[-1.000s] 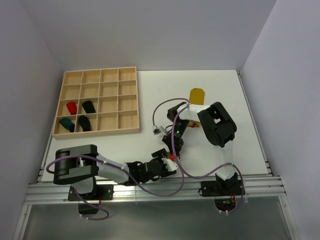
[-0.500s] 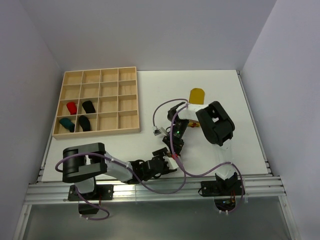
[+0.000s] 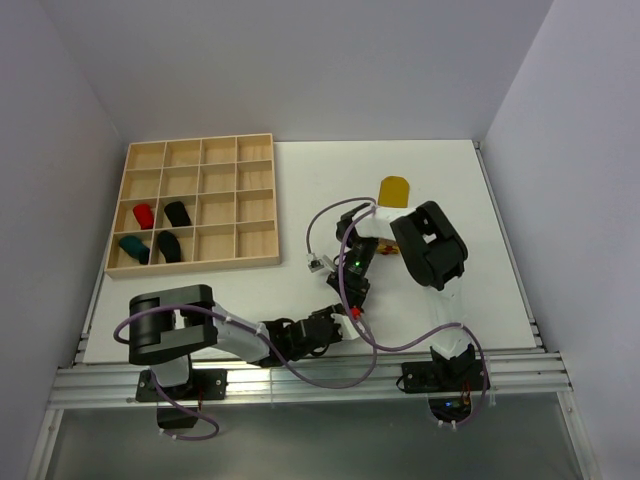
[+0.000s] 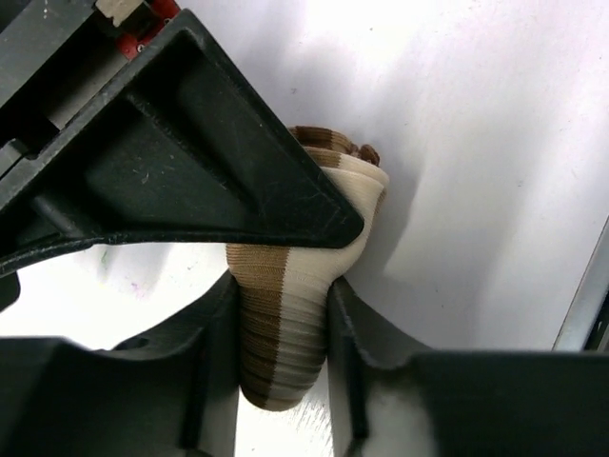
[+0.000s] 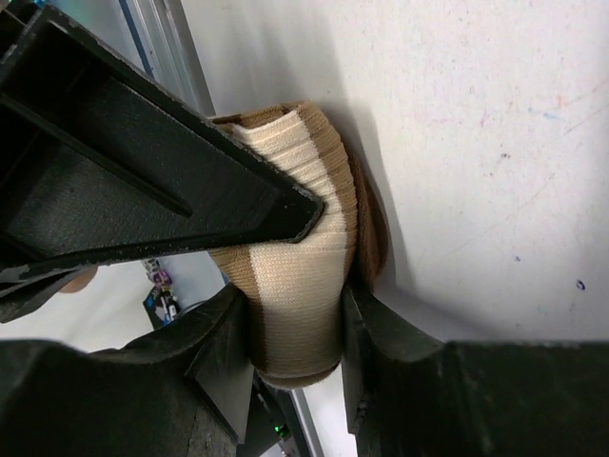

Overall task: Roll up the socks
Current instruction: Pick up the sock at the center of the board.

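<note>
A white sock with brown toe and heel (image 4: 285, 314), wound into a stubby roll, lies on the white table near the front edge. My left gripper (image 4: 281, 347) is shut on one end of it, both fingers pressing its sides. My right gripper (image 5: 297, 328) is shut on the same sock (image 5: 303, 286) from the opposite side. In the top view the two grippers, left (image 3: 333, 323) and right (image 3: 350, 296), meet nose to nose and hide the roll. A mustard yellow sock (image 3: 394, 189) lies flat farther back, partly under the right arm.
A wooden compartment tray (image 3: 191, 268) stands at the back left, holding a red roll (image 3: 144, 215), two black rolls (image 3: 178, 213) (image 3: 170, 246) and a teal roll (image 3: 132, 248). Purple cables (image 3: 325, 215) loop over the table's middle. The metal rail (image 3: 300, 380) runs along the front edge.
My left gripper's fingers have closed in onto the white and brown sock, and the left arm has shifted slightly right. The right gripper keeps its hold.
</note>
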`<state>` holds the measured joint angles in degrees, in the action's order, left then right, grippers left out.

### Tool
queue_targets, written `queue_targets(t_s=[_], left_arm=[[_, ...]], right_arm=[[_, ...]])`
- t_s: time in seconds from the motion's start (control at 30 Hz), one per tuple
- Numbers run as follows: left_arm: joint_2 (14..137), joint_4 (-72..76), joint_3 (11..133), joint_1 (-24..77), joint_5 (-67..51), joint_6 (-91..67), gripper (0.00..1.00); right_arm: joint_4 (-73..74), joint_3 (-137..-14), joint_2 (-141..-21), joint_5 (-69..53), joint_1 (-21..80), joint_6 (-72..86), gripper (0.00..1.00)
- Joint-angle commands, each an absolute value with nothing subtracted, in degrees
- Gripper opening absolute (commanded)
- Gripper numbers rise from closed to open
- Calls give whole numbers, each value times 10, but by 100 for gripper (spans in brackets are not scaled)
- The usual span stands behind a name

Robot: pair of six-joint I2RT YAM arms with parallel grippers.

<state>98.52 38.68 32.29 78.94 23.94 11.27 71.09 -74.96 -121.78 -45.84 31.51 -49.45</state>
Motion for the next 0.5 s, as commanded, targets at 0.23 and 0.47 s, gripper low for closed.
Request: queue_targets(t_s=[0.23, 0.47], left_arm=[[1006, 332, 366, 784, 207, 76, 0], [977, 348, 348, 766, 190, 52, 0]], right_arm=[[667, -753, -1213, -397, 313, -500, 45], [687, -769, -1162, -412, 291, -492, 64]])
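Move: The rolled striped sock is between both grippers, its middle within about 1 cm ahead and 1 cm right of the left hand's point, about 1 cm below it, and practically at the right hand's point. From either hand, the yellow sock's middle lies roughly 23 cm ahead and 9 cm right, and the middle of the wooden tray about 26 cm ahead and 36 cm left. The left fingers keep their pinch on the rolled sock while the right hand loosens its own: both first ease about 1 cm to the right together with the sock between them, then the right fingers open from under half to well over half and the right hand starts to rise, by about 1 cm, still straddling the sock. ##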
